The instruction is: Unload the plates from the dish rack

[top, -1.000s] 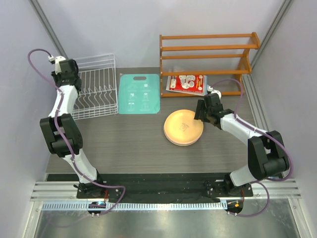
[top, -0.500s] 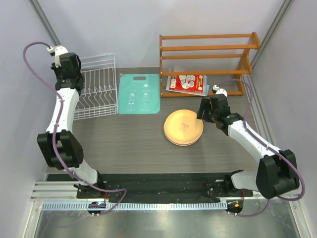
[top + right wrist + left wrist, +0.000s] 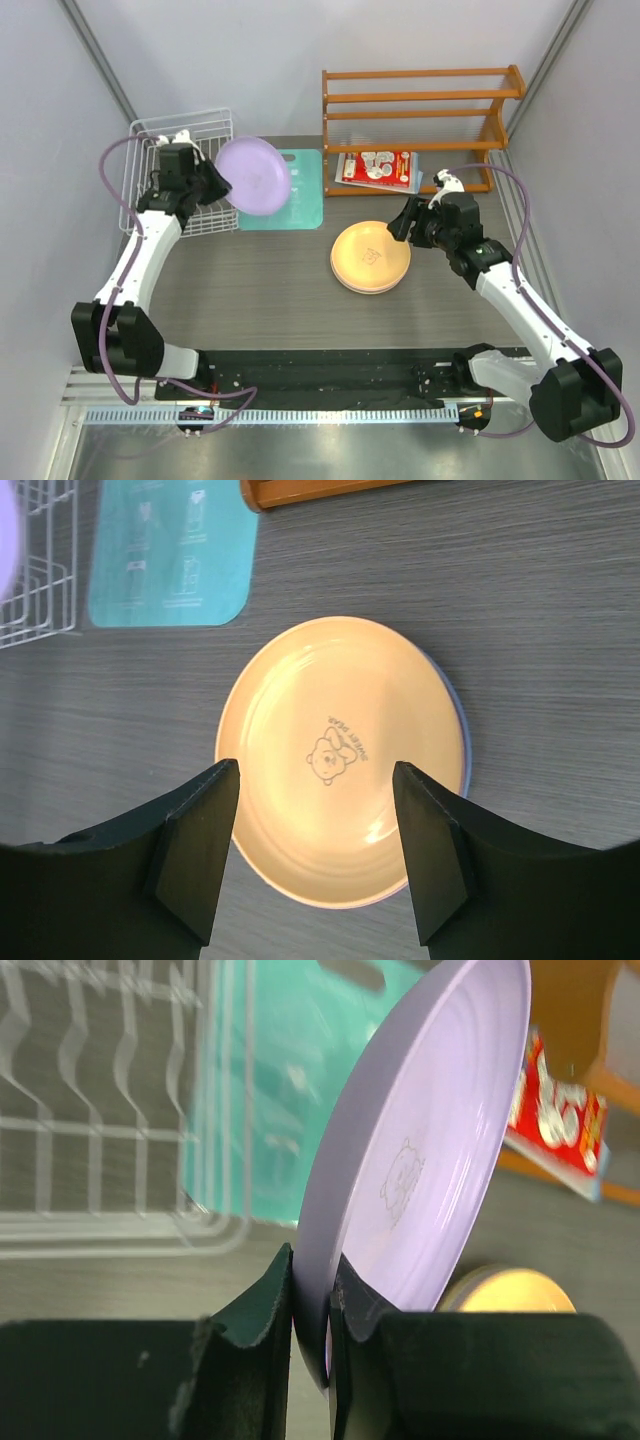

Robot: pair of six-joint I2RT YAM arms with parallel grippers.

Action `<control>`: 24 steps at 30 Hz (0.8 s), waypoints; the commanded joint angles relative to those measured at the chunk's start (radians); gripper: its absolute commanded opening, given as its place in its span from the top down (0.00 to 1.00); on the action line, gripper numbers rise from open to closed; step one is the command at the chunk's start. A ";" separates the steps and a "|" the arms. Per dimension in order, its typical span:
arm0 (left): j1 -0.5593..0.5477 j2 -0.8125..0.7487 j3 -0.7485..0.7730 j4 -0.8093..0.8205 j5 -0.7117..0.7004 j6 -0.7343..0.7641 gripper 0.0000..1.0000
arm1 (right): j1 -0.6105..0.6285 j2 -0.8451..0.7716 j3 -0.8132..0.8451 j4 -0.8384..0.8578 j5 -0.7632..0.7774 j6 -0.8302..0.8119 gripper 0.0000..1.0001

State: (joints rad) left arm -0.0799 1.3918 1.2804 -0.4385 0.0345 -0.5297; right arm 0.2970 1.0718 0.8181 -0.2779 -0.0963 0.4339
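Note:
My left gripper (image 3: 216, 186) (image 3: 312, 1282) is shut on the lower rim of a lavender plate (image 3: 254, 175) (image 3: 430, 1150). It holds the plate tilted, face up, in the air between the white wire dish rack (image 3: 183, 128) (image 3: 100, 1140) and the teal board. No plates show in the rack. A stack of plates (image 3: 370, 257) lies flat on the table, with a pale orange one (image 3: 340, 760) on top and a light blue rim under it. My right gripper (image 3: 401, 222) (image 3: 313, 772) hovers open above the stack's right side, holding nothing.
A teal cutting board (image 3: 303, 200) lies right of the rack, partly hidden by the held plate. An orange wooden shelf rack (image 3: 420, 110) stands at the back right with a red and white packet (image 3: 378, 168) on its lowest level. Grey walls close in both sides.
My left arm has swung right from over the rack, and the lavender plate now shows in its grip. My right arm has drawn slightly back from the stack, still open.

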 commanded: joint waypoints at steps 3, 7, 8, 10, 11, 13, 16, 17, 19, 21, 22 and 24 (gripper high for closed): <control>-0.107 -0.013 -0.072 0.124 0.318 -0.147 1.00 | 0.004 -0.042 -0.016 0.065 -0.137 0.063 0.31; -0.176 -0.022 -0.130 0.168 0.353 -0.170 1.00 | 0.010 -0.016 -0.028 0.127 -0.200 0.100 0.31; -0.202 -0.022 -0.141 0.175 0.354 -0.176 1.00 | 0.011 -0.004 -0.034 0.140 -0.216 0.106 0.31; -0.225 -0.027 -0.167 0.191 0.357 -0.179 1.00 | 0.020 0.004 -0.039 0.170 -0.230 0.121 0.31; -0.245 -0.025 -0.174 0.193 0.357 -0.181 1.00 | 0.019 0.010 -0.042 0.181 -0.240 0.126 0.31; -0.264 -0.025 -0.199 0.201 0.357 -0.184 1.00 | 0.024 0.016 -0.042 0.206 -0.253 0.134 0.30; -0.294 -0.020 -0.220 0.218 0.349 -0.184 1.00 | 0.030 0.034 -0.037 0.217 -0.256 0.135 0.30; -0.303 -0.017 -0.223 0.222 0.344 -0.184 1.00 | 0.031 0.042 -0.036 0.218 -0.258 0.137 0.30; -0.317 -0.013 -0.224 0.231 0.346 -0.190 1.00 | 0.034 0.063 -0.036 0.229 -0.263 0.137 0.30; -0.330 -0.008 -0.219 0.241 0.349 -0.193 1.00 | 0.040 0.085 -0.040 0.243 -0.266 0.143 0.30; -0.346 -0.007 -0.216 0.241 0.350 -0.193 1.00 | 0.042 0.091 -0.045 0.247 -0.264 0.146 0.30; -0.365 -0.001 -0.205 0.244 0.355 -0.193 1.00 | 0.047 0.102 -0.053 0.267 -0.263 0.149 0.30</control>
State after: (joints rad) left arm -0.4099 1.3991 1.0458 -0.2825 0.3450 -0.7044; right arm 0.3313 1.1576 0.7685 -0.0902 -0.3378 0.5610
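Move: The purple plate, pinched by its rim in the left hand, is headed for the open right fingers, about 40 cm to that hand's right, 10 cm back and some 6 cm lower. The plate stack lies about 34 cm right, 10 back and 21 below; the green mat 11 right, 8 ahead and 24 below. From the right hand, the purple plate's middle is some 33 cm left, 12 ahead and 10 higher; the stack about 6 left, level, 15 below. The purple plate, its rim still pinched in the left fingers, is carried about 17 cm right with some 9 cm back and 6 down, from beside the rack towards the right hand, swinging about 30 degrees clockwise and slowing near the end. The right hand comes to meet it, some 6 cm left, rolling its left side up and turning slightly counter-clockwise, fingers kept wide open and not yet closed on the rim. ##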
